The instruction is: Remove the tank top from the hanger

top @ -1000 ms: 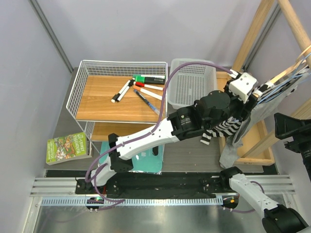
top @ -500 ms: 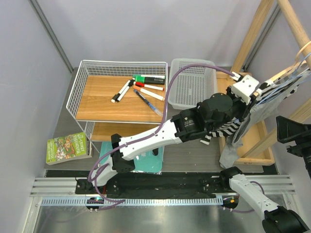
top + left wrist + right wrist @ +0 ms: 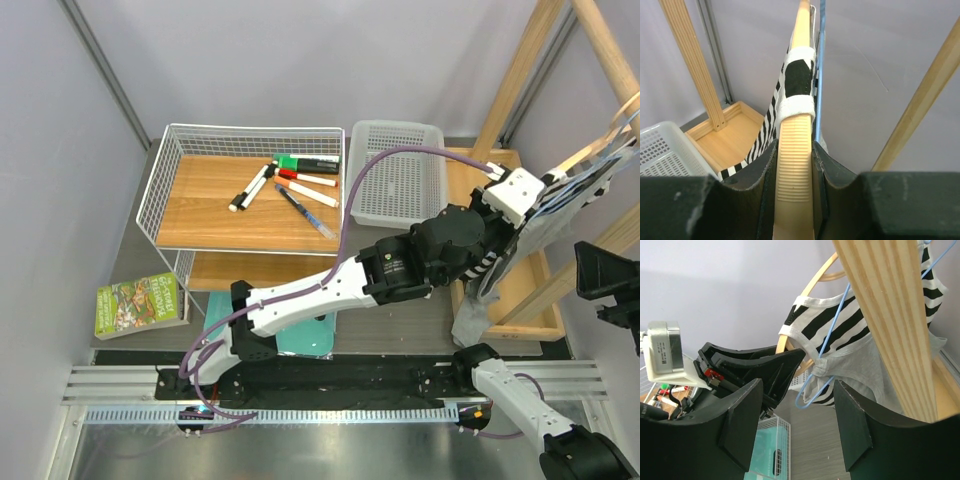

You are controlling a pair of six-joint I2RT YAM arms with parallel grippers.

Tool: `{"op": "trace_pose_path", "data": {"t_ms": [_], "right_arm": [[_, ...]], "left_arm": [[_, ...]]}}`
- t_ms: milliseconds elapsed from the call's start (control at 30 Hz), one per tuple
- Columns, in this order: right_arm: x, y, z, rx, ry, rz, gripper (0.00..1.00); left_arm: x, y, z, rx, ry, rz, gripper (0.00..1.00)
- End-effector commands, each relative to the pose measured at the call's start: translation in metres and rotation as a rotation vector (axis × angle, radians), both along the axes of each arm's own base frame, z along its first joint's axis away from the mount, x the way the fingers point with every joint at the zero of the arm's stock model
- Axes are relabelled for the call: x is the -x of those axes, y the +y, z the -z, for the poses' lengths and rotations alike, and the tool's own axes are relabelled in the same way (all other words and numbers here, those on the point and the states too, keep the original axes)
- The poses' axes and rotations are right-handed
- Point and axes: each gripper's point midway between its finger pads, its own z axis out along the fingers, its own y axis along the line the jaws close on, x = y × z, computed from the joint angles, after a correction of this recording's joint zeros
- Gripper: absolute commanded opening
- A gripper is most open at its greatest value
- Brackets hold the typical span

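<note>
The black-and-white striped tank top [image 3: 840, 320] hangs on a wooden hanger [image 3: 812, 282] on the rack at the right. My left gripper [image 3: 794, 170] is shut on the ribbed end of that hanger [image 3: 795, 150], and the top's strap [image 3: 799, 80] wraps the hanger arm just beyond the jaws. From above, the left gripper [image 3: 535, 200] reaches across to the hanger [image 3: 590, 152]. My right gripper [image 3: 795, 425] stands open beside the garments with nothing between its fingers. Beside the top, a blue wire hanger [image 3: 827, 352] carries a grey garment [image 3: 865, 367].
A thick wooden rack beam [image 3: 890, 315] crosses close in front of the right wrist camera. A white plastic basket [image 3: 395, 170] stands left of the rack base. A wire shelf [image 3: 160, 190] holds several markers. A green book [image 3: 138, 305] lies at the left.
My left gripper's jaws have closed on the hanger's end. The right gripper has drifted slightly down and to the right.
</note>
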Motion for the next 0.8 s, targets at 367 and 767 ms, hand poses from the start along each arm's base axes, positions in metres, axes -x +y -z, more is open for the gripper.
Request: {"op": "trace_pose_path", "data": {"t_ms": [367,767], "right_arm": [[0.050,-0.048,-0.005,-0.068,-0.078,0.191,0.67],[0.038,-0.035,-0.006,-0.075,-0.063,0.144,0.67]], "left_arm": [[0.010,0.049,-0.123,0.350,-0.093,-0.002,0.00],[0.017,0.069,-0.164,0.477,-0.131,0.021,0.00]]}}
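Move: The left fingers are already shut on the near end of the wooden hanger. The tank top's near strap sits about 3 cm ahead and 4 cm right of them, and the rack's top bar, where the hook hangs, some 13 cm ahead, 16 cm right and 10 cm up. From the open, empty right hand that strap lies roughly 16 cm ahead, 1 cm left and 3 cm lower; the rack's slanting post stands about 8 cm ahead and 4 cm right. Still pinching the near end of the wooden hanger, the left hand lifts it almost straight up, about 6 cm, slowly at first, and tips its fingers up by some 10 degrees. Meanwhile the empty right hand, fingers staying open, draws away from the tank top, back and to its right with a little rise, tilting up and swinging clockwise, and all but stops at the end. ##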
